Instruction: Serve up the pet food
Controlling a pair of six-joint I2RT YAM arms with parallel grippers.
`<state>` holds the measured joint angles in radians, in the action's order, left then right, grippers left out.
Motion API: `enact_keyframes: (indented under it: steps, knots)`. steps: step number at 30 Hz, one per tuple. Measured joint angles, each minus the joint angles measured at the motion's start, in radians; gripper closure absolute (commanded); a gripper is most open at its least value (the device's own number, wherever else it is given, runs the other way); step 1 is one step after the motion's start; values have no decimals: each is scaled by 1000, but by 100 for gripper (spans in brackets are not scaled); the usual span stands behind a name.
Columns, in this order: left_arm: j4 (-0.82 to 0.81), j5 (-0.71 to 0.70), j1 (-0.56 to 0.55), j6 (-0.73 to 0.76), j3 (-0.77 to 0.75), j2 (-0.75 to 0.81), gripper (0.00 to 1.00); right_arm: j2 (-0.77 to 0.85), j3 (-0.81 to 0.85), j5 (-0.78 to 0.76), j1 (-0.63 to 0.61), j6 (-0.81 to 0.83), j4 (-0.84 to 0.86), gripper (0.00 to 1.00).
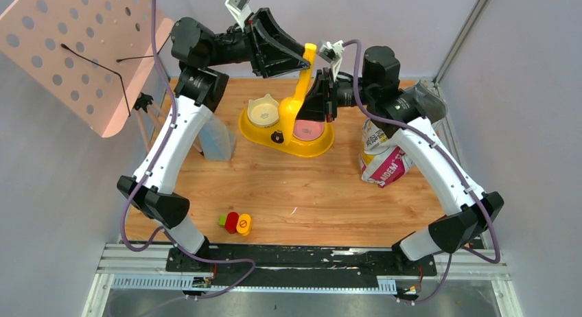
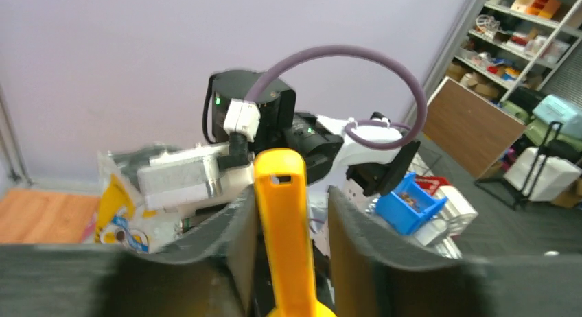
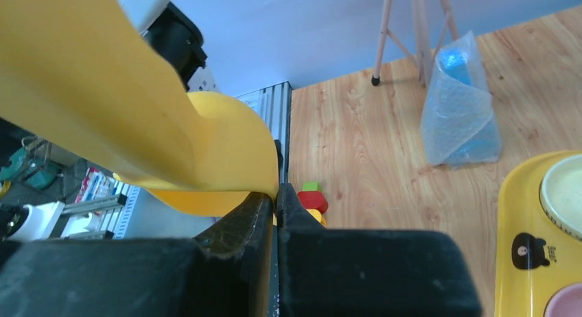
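A yellow scoop (image 1: 302, 84) stands upright over the yellow double-bowl feeder (image 1: 257, 133). My left gripper (image 1: 300, 62) sits around the top of the scoop handle (image 2: 285, 241). The handle leans on one finger, and a gap shows at the other finger (image 2: 357, 221), so the left gripper (image 2: 288, 193) is open. My right gripper (image 1: 321, 101) is lower down, shut on the thin rim of the scoop bowl (image 3: 103, 111), with its jaws (image 3: 276, 193) pressed together. The pet food is out of view.
The feeder holds a white bowl (image 1: 263, 112) and a pink bowl (image 1: 310, 130). A white printed bag (image 1: 384, 159) stands at the right. A bubble-wrap pouch (image 1: 218, 142) lies left of the feeder. Toy blocks (image 1: 235, 223) sit near the front. A pink perforated board (image 1: 75, 42) stands at the far left.
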<state>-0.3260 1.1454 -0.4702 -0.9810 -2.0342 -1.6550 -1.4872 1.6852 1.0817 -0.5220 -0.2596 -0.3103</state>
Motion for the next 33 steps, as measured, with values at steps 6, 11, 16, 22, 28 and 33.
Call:
enact_keyframes:
  steps: [6, 11, 16, 22, 28, 33]
  knots:
    - [268, 21, 123, 259, 58, 40, 8, -14, 15, -73, 103, 52, -125, 100]
    - [618, -101, 286, 559, 115, 101, 7, -177, 258, -171, 195, 266, -373, 100]
    - [895, -458, 334, 964, 326, 292, 7, -453, 803, -249, 248, 554, -734, 100]
    - [1170, -779, 304, 1346, 435, 408, 9, -286, 589, -385, 256, 903, -904, 100]
    - [1336, -962, 161, 1593, 345, 244, 9, -195, 495, -554, 231, 1207, -1045, 100]
    - [1386, -1033, 96, 1685, 325, 177, 8, -229, 494, -740, 157, 1380, -1061, 100]
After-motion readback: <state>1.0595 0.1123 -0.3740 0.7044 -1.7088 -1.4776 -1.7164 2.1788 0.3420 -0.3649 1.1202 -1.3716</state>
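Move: The food bag stands about 29 cm to the right of my right hand and 10 cm farther out, its middle some 30 cm lower. The pink bowl lies 20 cm ahead of that hand, 3 cm right and 40 cm down. From my left hand the cream bowl is 26 cm ahead, 12 cm left and 55 cm down; the plastic-wrapped pack 17 cm ahead, 26 cm left, 50 cm down; and the food bag 11 cm ahead, 30 cm right, 46 cm down. I open my left hand wide off the scoop's handle and draw it away, first forward and left, then mostly down, about 30 cm lower in all, swinging its fingers from rightward to mostly downward. My right hand keeps its pinch near the scoop's bowl and carries it towards the food bag, some 16 cm right, forward with a short draw back, and down, its fingers tipping from leftward to steeply down. ##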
